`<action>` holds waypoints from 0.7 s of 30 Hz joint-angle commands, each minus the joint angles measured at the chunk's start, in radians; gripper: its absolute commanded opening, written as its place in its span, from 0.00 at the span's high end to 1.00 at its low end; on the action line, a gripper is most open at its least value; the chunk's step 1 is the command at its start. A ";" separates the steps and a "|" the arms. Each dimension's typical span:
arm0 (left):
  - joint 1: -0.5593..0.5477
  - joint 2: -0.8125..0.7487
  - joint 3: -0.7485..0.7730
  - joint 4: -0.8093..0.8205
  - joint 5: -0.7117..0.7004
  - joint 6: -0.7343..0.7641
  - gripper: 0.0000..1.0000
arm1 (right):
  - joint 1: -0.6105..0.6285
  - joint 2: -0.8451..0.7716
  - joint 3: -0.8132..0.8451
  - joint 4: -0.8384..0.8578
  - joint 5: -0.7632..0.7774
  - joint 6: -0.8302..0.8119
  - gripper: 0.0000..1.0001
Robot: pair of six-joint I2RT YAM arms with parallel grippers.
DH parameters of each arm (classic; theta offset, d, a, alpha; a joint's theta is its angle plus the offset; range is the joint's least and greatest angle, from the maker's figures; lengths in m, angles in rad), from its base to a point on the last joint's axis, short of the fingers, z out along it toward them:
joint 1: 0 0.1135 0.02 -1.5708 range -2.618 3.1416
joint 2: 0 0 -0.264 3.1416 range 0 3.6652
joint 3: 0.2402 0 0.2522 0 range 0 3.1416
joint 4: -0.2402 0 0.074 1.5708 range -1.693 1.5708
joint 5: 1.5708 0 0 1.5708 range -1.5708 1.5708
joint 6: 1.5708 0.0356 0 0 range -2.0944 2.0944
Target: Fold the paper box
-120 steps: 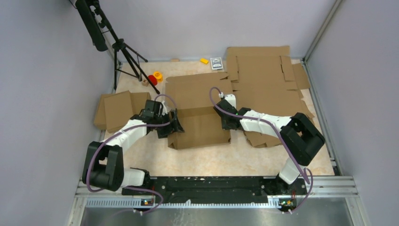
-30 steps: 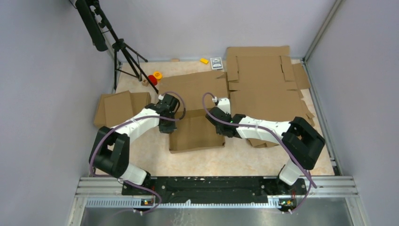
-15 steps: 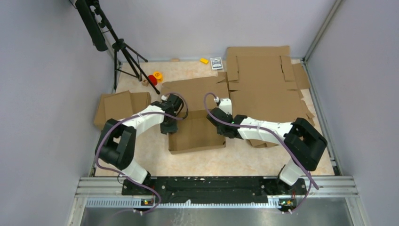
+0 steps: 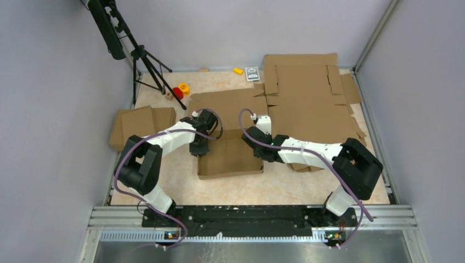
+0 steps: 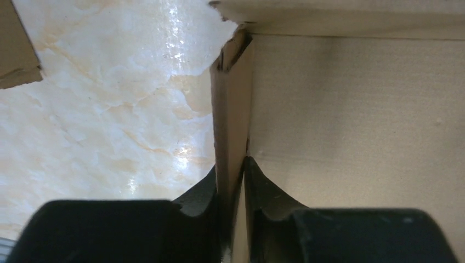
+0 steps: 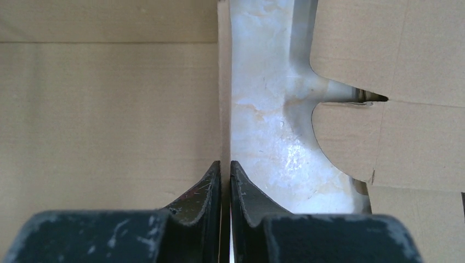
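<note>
The paper box lies in the middle of the table as a shallow brown carton, with a large flap spread out behind it. My left gripper is at its left wall. In the left wrist view the left gripper is shut on that doubled-over wall. My right gripper is at the right wall. In the right wrist view the right gripper pinches the thin upright edge, with the box floor to its left.
A pile of slotted cardboard sheets covers the back right, close to the box's right side. Smaller cardboard pieces lie at the left. A tripod, a red and yellow toy, a yellow block and a small card box stand at the back.
My left arm has swung in toward the box, and its gripper has closed on the left wall. The right gripper has barely moved.
</note>
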 commanded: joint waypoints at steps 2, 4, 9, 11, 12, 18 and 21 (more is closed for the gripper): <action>-0.013 -0.022 0.048 -0.037 -0.060 0.020 0.58 | -0.008 -0.040 0.015 0.002 0.001 0.003 0.81; -0.014 -0.057 0.049 -0.034 -0.047 0.024 0.50 | -0.022 -0.045 0.037 -0.030 -0.020 -0.007 0.59; -0.013 -0.151 0.051 -0.017 -0.020 0.032 0.35 | -0.056 -0.089 0.065 -0.068 -0.030 -0.046 0.47; -0.011 -0.166 0.060 -0.013 -0.027 0.042 0.32 | -0.089 -0.108 0.064 -0.055 -0.067 -0.055 0.43; -0.010 -0.167 0.068 -0.012 -0.035 0.046 0.32 | -0.112 -0.114 0.063 -0.042 -0.101 -0.058 0.38; -0.008 -0.078 0.149 -0.016 -0.074 0.044 0.36 | -0.165 -0.070 0.118 -0.010 -0.173 -0.122 0.28; -0.008 -0.038 0.158 -0.002 -0.091 0.037 0.38 | -0.167 -0.007 0.169 -0.038 -0.133 -0.128 0.30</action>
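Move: The left fingers pinch the paper box's left wall and the right fingers its right wall. The lid panel's middle lies some 15 cm ahead and 9 cm right of the left hand, roughly at its height. From the right hand it is about 15 cm ahead, 10 cm left and 2 cm down. The small boxes stand 9 cm ahead and 19 cm left of the left hand; the flat sheets' middle is 15 cm ahead, 17 cm right and 6 cm below the right hand. Both hands open and let go of the side walls, then rise 4–6 cm and advance 4 cm towards the lid. ##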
